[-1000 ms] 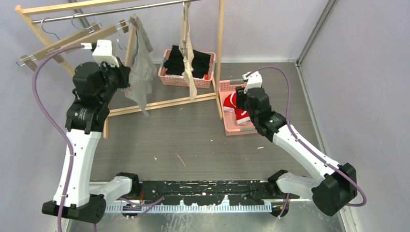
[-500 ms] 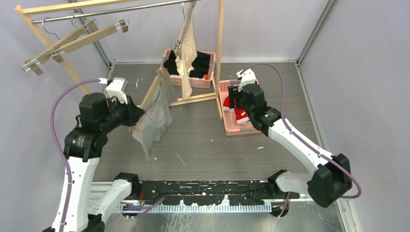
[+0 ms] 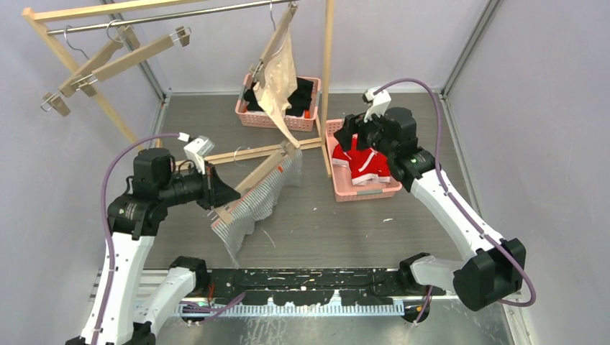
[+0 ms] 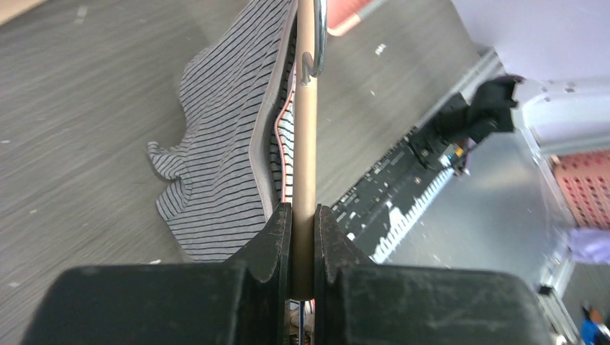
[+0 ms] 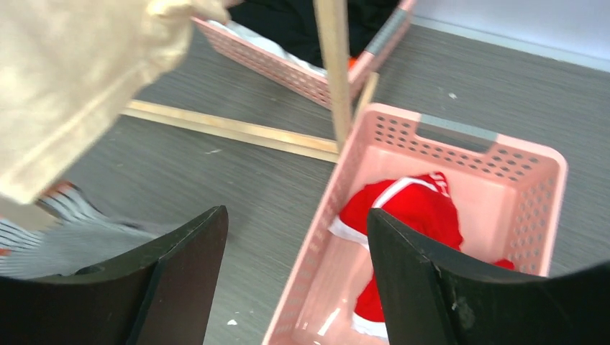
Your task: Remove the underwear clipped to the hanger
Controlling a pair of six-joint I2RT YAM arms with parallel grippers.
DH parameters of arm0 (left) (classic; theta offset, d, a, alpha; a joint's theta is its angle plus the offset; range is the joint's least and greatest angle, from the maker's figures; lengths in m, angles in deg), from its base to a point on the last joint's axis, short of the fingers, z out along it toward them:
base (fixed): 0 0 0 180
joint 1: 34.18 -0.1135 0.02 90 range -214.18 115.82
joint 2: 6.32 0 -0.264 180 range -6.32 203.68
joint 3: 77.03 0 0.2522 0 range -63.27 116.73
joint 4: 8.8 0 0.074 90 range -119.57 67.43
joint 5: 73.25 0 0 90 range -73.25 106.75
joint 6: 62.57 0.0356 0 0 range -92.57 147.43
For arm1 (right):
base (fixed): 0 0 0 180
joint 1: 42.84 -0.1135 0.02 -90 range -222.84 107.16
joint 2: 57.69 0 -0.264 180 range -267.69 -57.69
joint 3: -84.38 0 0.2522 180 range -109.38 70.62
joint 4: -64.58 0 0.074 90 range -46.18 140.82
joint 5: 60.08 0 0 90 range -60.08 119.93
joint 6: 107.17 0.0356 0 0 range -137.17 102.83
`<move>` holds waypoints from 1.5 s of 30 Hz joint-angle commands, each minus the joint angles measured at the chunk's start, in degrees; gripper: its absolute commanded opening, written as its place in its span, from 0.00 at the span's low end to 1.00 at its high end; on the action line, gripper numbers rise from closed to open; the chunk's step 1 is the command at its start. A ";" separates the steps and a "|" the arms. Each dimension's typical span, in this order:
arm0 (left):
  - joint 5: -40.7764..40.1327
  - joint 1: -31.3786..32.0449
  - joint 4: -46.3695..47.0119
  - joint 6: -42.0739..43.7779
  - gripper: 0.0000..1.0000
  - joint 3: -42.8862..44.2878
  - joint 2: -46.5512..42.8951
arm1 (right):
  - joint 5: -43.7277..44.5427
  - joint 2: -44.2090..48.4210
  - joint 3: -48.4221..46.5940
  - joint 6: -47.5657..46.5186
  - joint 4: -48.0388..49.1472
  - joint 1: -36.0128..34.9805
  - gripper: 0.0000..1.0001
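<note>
My left gripper (image 3: 218,195) (image 4: 303,213) is shut on the end of a wooden hanger (image 3: 257,176) (image 4: 307,108), held low over the floor, off the rail. The grey-and-white striped underwear (image 3: 260,203) (image 4: 223,122) hangs clipped to it. Beige underwear (image 3: 278,85) (image 5: 72,79) hangs from another hanger (image 3: 276,37) on the rail. Red underwear with white trim (image 3: 365,165) (image 5: 421,208) lies loose in a pink basket (image 3: 362,194) (image 5: 489,151). Above the basket's left rim my right gripper (image 3: 350,131) (image 5: 296,215) stands open and holds nothing.
A second pink basket (image 3: 267,121) with black clothes stands behind the rack. The rack's upright post (image 3: 328,72) and base bar (image 3: 244,152) stand between the two arms. Two bare hangers (image 3: 108,61) hang at the rail's left end.
The left arm has carried the hanger with the striped underwear down from the rail towards the near floor. The right gripper has opened wider and risen a little higher above the red underwear.
</note>
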 commanded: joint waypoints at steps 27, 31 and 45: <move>20.15 1.42 17.81 9.08 0.00 -3.15 7.23 | -28.70 7.70 -3.03 8.22 13.60 2.21 0.72; 16.73 1.38 15.98 10.17 0.00 -2.95 6.48 | -31.30 7.92 -4.10 10.47 15.80 4.66 0.72; 21.85 1.41 18.86 8.13 0.00 -3.87 5.81 | -55.10 0.15 1.78 32.90 45.60 9.79 0.75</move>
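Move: Off to the right hand's left by some 15 cm, about 4 cm nearer the base and 5 cm lower, sits the far clip of the held hanger. From the left hand, which grips the near end, that clip is about 14 cm ahead, 15 cm right and 7 cm lower. The cream underwear hangs about 8 cm ahead and 17 cm left of the right hand; the pink basket lies some 25 cm below it, 4 cm to its right and level fore-and-aft. Pulling back about 8 cm while rising some 12 cm, the open right hand shifts left at first, drifts slightly right, then swings and rolls so its fingers point left across the hanger's far clip, touching nothing. The left hand keeps its pinch on the hanger, slides about 4 cm right and turns it some 20 degrees clockwise. ##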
